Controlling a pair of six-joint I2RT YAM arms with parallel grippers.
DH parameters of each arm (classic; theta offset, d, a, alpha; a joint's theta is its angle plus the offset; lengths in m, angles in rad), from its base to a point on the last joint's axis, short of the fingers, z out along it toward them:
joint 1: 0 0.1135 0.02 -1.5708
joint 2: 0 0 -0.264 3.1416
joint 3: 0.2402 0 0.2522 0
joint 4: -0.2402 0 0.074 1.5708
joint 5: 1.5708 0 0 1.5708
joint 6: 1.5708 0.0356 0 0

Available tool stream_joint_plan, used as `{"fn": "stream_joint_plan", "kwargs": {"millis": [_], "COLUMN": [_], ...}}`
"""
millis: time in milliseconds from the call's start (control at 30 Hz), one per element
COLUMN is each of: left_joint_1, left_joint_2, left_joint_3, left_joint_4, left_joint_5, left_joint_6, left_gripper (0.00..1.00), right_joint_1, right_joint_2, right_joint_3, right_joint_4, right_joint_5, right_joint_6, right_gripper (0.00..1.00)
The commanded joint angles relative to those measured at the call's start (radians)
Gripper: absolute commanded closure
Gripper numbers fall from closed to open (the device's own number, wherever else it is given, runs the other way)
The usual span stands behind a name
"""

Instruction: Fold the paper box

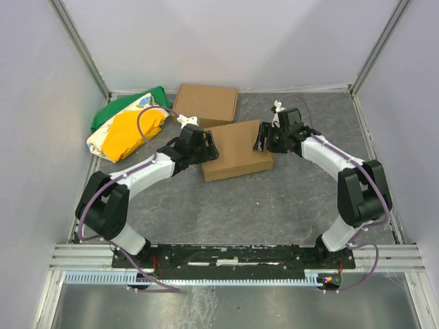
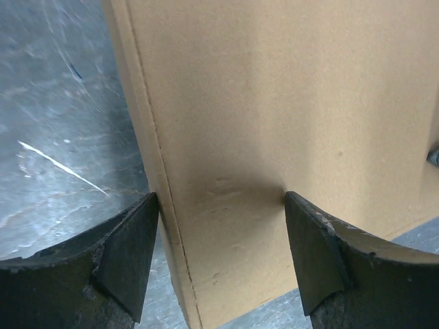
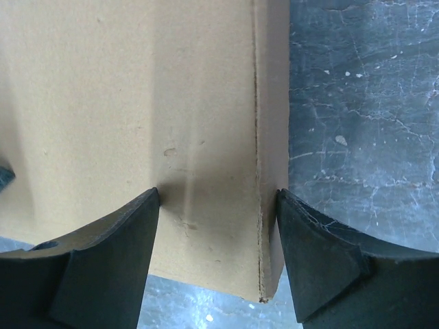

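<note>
The paper box [image 1: 236,149] is held closed between my grippers above the middle of the table, a plain brown cardboard mailer. My left gripper [image 1: 209,145] is at its left end and my right gripper [image 1: 264,137] at its right end. In the left wrist view the box [image 2: 274,103] fills the middle and right of the frame. The left gripper [image 2: 221,199] holds a near corner, one fingertip beside the side wall and the other touching the lid. In the right wrist view the right gripper [image 3: 218,193] holds a corner of the box [image 3: 137,103] the same way.
A second, ready-made brown cardboard box [image 1: 206,103] lies just behind the paper box at the back. A green, yellow and white bag [image 1: 127,127] sits at the back left. White walls enclose the grey table [image 1: 274,205] on three sides.
</note>
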Motion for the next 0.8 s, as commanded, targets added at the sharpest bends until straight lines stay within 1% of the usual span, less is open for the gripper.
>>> {"fn": "stream_joint_plan", "kwargs": {"millis": [0,100,167,300,400,500,600,633,700,767], "left_joint_1": [-0.023,-0.019,-0.014,0.007,0.055,0.134,0.207,0.235,0.282,0.326], "left_joint_2": [-0.079,-0.088,-0.066,0.077,0.199,0.338,0.460,0.502,0.576,0.641], "left_joint_3": [0.148,0.195,0.272,0.525,0.713,0.909,1.064,1.110,1.183,1.237], "left_joint_4": [0.009,-0.013,-0.043,-0.199,-0.281,-0.358,-0.393,-0.400,-0.390,-0.342], "left_joint_5": [0.029,-0.013,-0.018,-0.022,-0.007,0.038,0.062,0.071,0.095,0.131], "left_joint_6": [0.066,0.096,0.120,0.184,0.212,0.210,0.199,0.190,0.165,0.124], "left_gripper": [0.22,0.23,0.22,0.21,0.20,0.20,0.21,0.21,0.21,0.21], "right_joint_1": [0.092,0.102,0.105,0.112,0.112,0.112,0.111,0.110,0.110,0.110], "right_joint_2": [-0.102,-0.091,-0.048,0.064,0.162,0.281,0.432,0.489,0.595,0.686], "right_joint_3": [0.068,0.124,0.197,0.374,0.516,0.695,0.923,1.029,1.173,1.265], "right_joint_4": [-0.029,-0.038,-0.063,-0.114,-0.155,-0.202,-0.258,-0.266,-0.274,-0.243], "right_joint_5": [-0.041,-0.023,-0.027,-0.026,-0.028,-0.029,-0.039,-0.053,-0.068,-0.053], "right_joint_6": [0.012,0.024,0.027,0.021,0.017,0.019,0.028,0.038,0.058,0.070], "right_gripper": [0.25,0.25,0.25,0.24,0.24,0.24,0.24,0.24,0.23,0.22]}}
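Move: Farther out over the table lies the finished box, its middle some 23 cm ahead of the left hand, about 2 cm to its left and 4 cm lower; from the right hand it is about 22 cm ahead and 20 cm left, also some 4 cm lower. The folded box already held has its middle roughly 10 cm right of the left hand and nearly level with it. The cloth pile lies about 30 cm left and 14 cm ahead of the left hand. Lifting first, then swinging forward and somewhat left, both hands keep their grip on the two sides of the folded box and carry it over the finished one. The left hand leads, some 23 cm forward and 14 up, tipping its fingers up and turning slightly counter-clockwise; the right follows about 16 forward, 9 up and 8 left. ##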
